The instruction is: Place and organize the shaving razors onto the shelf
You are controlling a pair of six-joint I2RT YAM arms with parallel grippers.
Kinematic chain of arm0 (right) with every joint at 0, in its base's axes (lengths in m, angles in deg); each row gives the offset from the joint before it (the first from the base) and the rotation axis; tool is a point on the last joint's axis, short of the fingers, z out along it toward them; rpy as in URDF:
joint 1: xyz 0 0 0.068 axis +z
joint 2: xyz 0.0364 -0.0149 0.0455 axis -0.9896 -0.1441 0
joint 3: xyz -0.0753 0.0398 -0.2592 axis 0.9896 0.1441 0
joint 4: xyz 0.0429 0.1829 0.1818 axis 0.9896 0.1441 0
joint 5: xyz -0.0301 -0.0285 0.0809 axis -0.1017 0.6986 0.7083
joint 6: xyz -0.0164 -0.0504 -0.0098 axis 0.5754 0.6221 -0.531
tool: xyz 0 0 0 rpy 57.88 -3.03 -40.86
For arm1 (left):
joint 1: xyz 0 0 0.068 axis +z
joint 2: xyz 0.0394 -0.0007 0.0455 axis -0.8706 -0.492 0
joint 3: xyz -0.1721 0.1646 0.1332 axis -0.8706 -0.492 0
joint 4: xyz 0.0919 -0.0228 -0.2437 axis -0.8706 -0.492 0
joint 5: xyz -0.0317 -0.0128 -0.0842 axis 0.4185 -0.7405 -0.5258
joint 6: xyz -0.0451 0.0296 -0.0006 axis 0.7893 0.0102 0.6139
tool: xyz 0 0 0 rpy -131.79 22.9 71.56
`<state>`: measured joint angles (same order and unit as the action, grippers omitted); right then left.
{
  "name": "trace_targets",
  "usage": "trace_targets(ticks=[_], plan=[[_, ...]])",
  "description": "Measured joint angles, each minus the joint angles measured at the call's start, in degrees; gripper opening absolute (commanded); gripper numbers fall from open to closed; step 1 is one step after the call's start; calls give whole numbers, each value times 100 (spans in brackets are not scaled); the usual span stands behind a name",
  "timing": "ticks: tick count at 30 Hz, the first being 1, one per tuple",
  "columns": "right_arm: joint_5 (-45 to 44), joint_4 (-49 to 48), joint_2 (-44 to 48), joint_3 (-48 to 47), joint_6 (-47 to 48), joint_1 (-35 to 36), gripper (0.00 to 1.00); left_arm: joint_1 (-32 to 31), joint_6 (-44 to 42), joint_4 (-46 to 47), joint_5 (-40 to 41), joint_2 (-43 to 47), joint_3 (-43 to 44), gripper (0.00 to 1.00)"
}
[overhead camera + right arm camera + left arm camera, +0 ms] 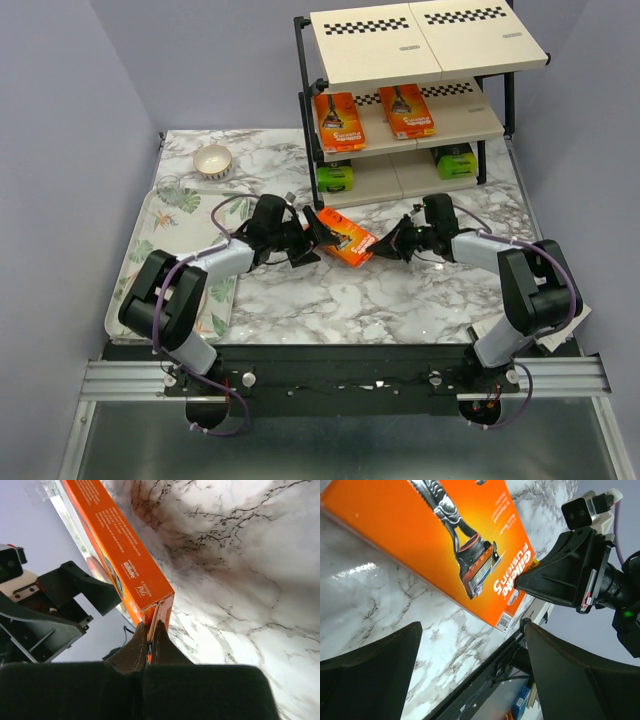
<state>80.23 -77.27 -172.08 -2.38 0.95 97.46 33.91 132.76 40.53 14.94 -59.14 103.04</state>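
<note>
An orange razor pack (345, 240) lies tilted at mid-table between my two grippers. My right gripper (388, 243) is shut on the pack's right end; in the right wrist view the jaws (149, 627) pinch its end flap (162, 611). My left gripper (312, 240) is open at the pack's left end, and in the left wrist view (472, 630) its fingers stand wide apart with the pack (435, 545) beyond them. The shelf (430, 40) stands at the back right with two orange packs (340, 120) on the middle tier and two black-and-green packs (335, 178) on the bottom tier. The top tier is bare.
A floral tray (150, 250) lies along the left edge under my left arm. A small bowl (212, 160) sits at the back left. Something white (572, 325) shows by the right arm's base at the table's right edge. Grey walls close in on both sides.
</note>
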Motion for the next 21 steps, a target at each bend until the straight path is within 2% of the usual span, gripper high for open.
trace_targets(ticks=[8, 11, 13, 14, 15, 17, 18, 21], plan=[[144, 50, -68, -42, -415, 68, 1, -42, 354, 310, 144, -765, 111, 95], [177, 55, -59, 50, -544, 170, 0, -39, 568, 614, 116, -1016, 98, 90], [173, 140, -61, 76, -599, 212, 3, -9, 702, 826, 76, -1128, 87, 82], [173, 151, -61, 76, -610, 221, 14, 4, 739, 927, 57, -1163, 68, 76], [173, 173, -61, 70, -612, 221, 23, 39, 789, 1034, -11, -1187, 59, 65], [175, 214, -68, 44, -581, 199, 44, 101, 848, 1198, -114, -1198, 57, 61], [188, 232, -70, 33, -579, 203, 49, 120, 837, 1292, -166, -1196, 55, 56], [247, 205, -72, 37, -461, 221, 59, 234, 833, 1672, -352, -1169, 24, 53]])
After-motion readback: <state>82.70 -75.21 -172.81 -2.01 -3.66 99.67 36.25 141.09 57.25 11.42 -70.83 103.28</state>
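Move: The razor box's middle lies about 5 cm to the right of my open left hand, 3 cm ahead and some 4 cm below. My right fingers are shut on the box's near right end, its middle about 6 cm to their left, 3 cm ahead and roughly level. From my left hand, the shelf's near left post foot stands about 11 cm ahead and 2 cm left; the green box is some 18 cm ahead and 2 cm right. I dip my left hand about 4 cm with its fingers open, edging forward along the razor box, then bring it up about 2 cm while closing partway around the box's near left side. My right hand, still pinching the box's end, draws back 2 cm and a little left, tips down slightly, then stays there and opens about halfway to let go. ##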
